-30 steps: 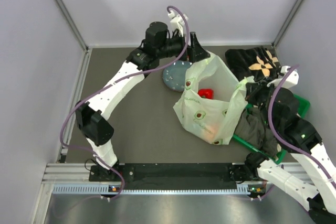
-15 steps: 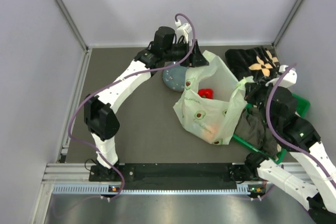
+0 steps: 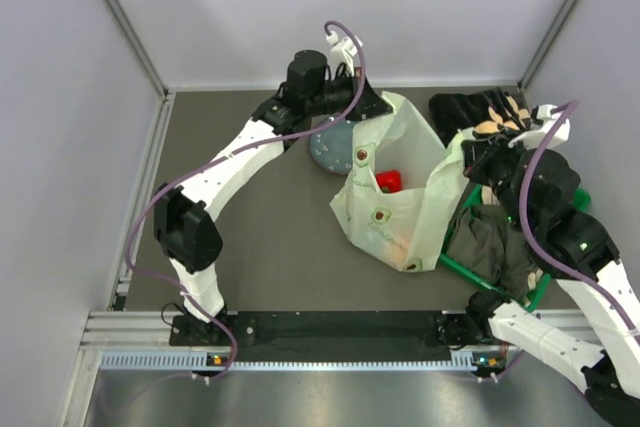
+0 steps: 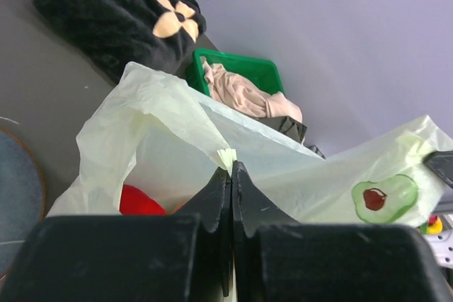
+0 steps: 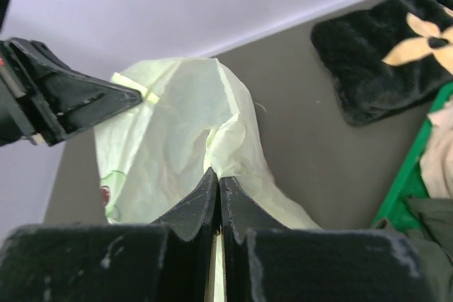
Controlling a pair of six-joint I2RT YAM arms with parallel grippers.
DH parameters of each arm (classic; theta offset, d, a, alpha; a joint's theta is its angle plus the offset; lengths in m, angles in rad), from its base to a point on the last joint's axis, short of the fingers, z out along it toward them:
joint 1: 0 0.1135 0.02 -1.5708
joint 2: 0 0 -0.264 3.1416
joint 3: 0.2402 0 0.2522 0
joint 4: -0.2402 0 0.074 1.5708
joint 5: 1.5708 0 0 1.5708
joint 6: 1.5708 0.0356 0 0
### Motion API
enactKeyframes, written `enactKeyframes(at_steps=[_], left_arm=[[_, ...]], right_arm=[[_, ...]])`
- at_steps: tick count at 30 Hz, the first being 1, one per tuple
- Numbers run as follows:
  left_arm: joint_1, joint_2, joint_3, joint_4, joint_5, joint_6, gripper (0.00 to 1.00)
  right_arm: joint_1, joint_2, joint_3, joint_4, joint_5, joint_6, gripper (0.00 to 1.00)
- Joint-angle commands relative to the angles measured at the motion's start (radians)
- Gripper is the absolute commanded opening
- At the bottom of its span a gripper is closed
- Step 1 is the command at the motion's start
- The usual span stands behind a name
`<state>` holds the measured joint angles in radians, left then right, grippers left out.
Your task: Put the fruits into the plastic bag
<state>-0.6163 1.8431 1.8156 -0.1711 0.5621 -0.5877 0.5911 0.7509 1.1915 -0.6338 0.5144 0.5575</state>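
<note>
The pale green plastic bag point(image 3: 400, 209) stands mid-table with its mouth held apart between both arms. My left gripper point(image 3: 383, 110) is shut on the far rim; in the left wrist view its jaws point(image 4: 231, 167) pinch a fold of the bag point(image 4: 177, 122). My right gripper point(image 3: 468, 154) is shut on the right rim, and the right wrist view shows its tips point(image 5: 218, 173) clamping the film point(image 5: 177, 118). A red round fruit point(image 3: 390, 180) lies inside the bag point(image 4: 141, 201). An orange fruit point(image 3: 410, 265) shows through the bag's near corner. The other fruits are hidden.
A small grey plate point(image 3: 332, 147) lies just left of the bag. Dark flowered cloth point(image 3: 485, 112) sits at the back right. A green basket point(image 3: 505, 277) with clothes point(image 3: 490, 242) lies under the right arm. Walls enclose the table.
My left gripper has closed on the bag's far rim. The right gripper has lifted its rim up and back, so the bag stands taller and narrower.
</note>
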Motion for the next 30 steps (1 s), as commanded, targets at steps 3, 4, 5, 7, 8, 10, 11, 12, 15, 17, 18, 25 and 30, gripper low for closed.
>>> enactKeyframes(at_steps=[3,4,5,7,8,10,11,12,15,17,18,25,30], left_arm=[[0.001,-0.252,-0.085,0.206,-0.196,-0.004,0.00],[0.001,-0.310,-0.114,0.212,-0.221,0.005,0.00],[0.000,-0.341,-0.130,0.225,-0.246,0.006,0.00],[0.001,-0.425,-0.169,0.229,-0.316,0.012,0.00],[0.001,-0.452,-0.180,0.229,-0.338,0.012,0.00],[0.000,-0.517,-0.200,0.220,-0.390,0.014,0.00],[0.001,-0.534,-0.203,0.213,-0.404,0.014,0.00],[0.000,-0.548,-0.200,0.188,-0.418,0.012,0.00],[0.000,-0.585,-0.206,0.176,-0.445,-0.001,0.00],[0.000,-0.602,-0.216,0.133,-0.471,-0.021,0.00],[0.000,-0.607,-0.225,0.118,-0.485,-0.027,0.00],[0.001,-0.660,-0.321,0.050,-0.586,-0.037,0.00],[0.001,-0.705,-0.400,0.013,-0.672,-0.034,0.00]], right_arm=[[-0.008,0.051,0.141,0.144,-0.174,-0.064,0.00],[-0.007,0.068,0.169,0.157,-0.210,-0.079,0.00],[-0.008,0.076,0.183,0.173,-0.227,-0.087,0.00],[-0.008,0.097,0.219,0.221,-0.266,-0.109,0.00],[-0.008,0.103,0.232,0.236,-0.275,-0.116,0.00],[-0.008,0.119,0.264,0.275,-0.298,-0.133,0.00],[-0.008,0.131,0.273,0.284,-0.303,-0.139,0.00],[-0.008,0.139,0.283,0.295,-0.306,-0.143,0.00],[-0.008,0.163,0.298,0.325,-0.309,-0.162,0.00],[-0.008,0.182,0.296,0.350,-0.310,-0.174,0.00],[-0.008,0.188,0.295,0.356,-0.313,-0.179,0.00],[-0.007,0.234,0.273,0.398,-0.323,-0.183,0.00],[-0.008,0.254,0.241,0.364,-0.336,-0.179,0.00]])
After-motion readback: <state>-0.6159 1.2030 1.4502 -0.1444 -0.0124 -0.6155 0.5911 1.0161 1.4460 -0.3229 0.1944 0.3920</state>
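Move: Both hands already pinch the plastic bag's rim. The bag's middle is about 5 cm back, 6 cm right and 17 cm below the left hand; from the right hand, some 7 cm ahead, 10 cm left and 19 cm below. The red fruit inside sits 3 cm ahead, 3 cm right and 23 cm below the left hand. The plate lies about 25 cm ahead, 10 cm left of that hand, the green basket 8 cm ahead, 20 cm right of the right hand, both some 33 cm below. Both hands hoist the pinched bag up and left, the left rising about 20 cm before sinking roughly 10. ##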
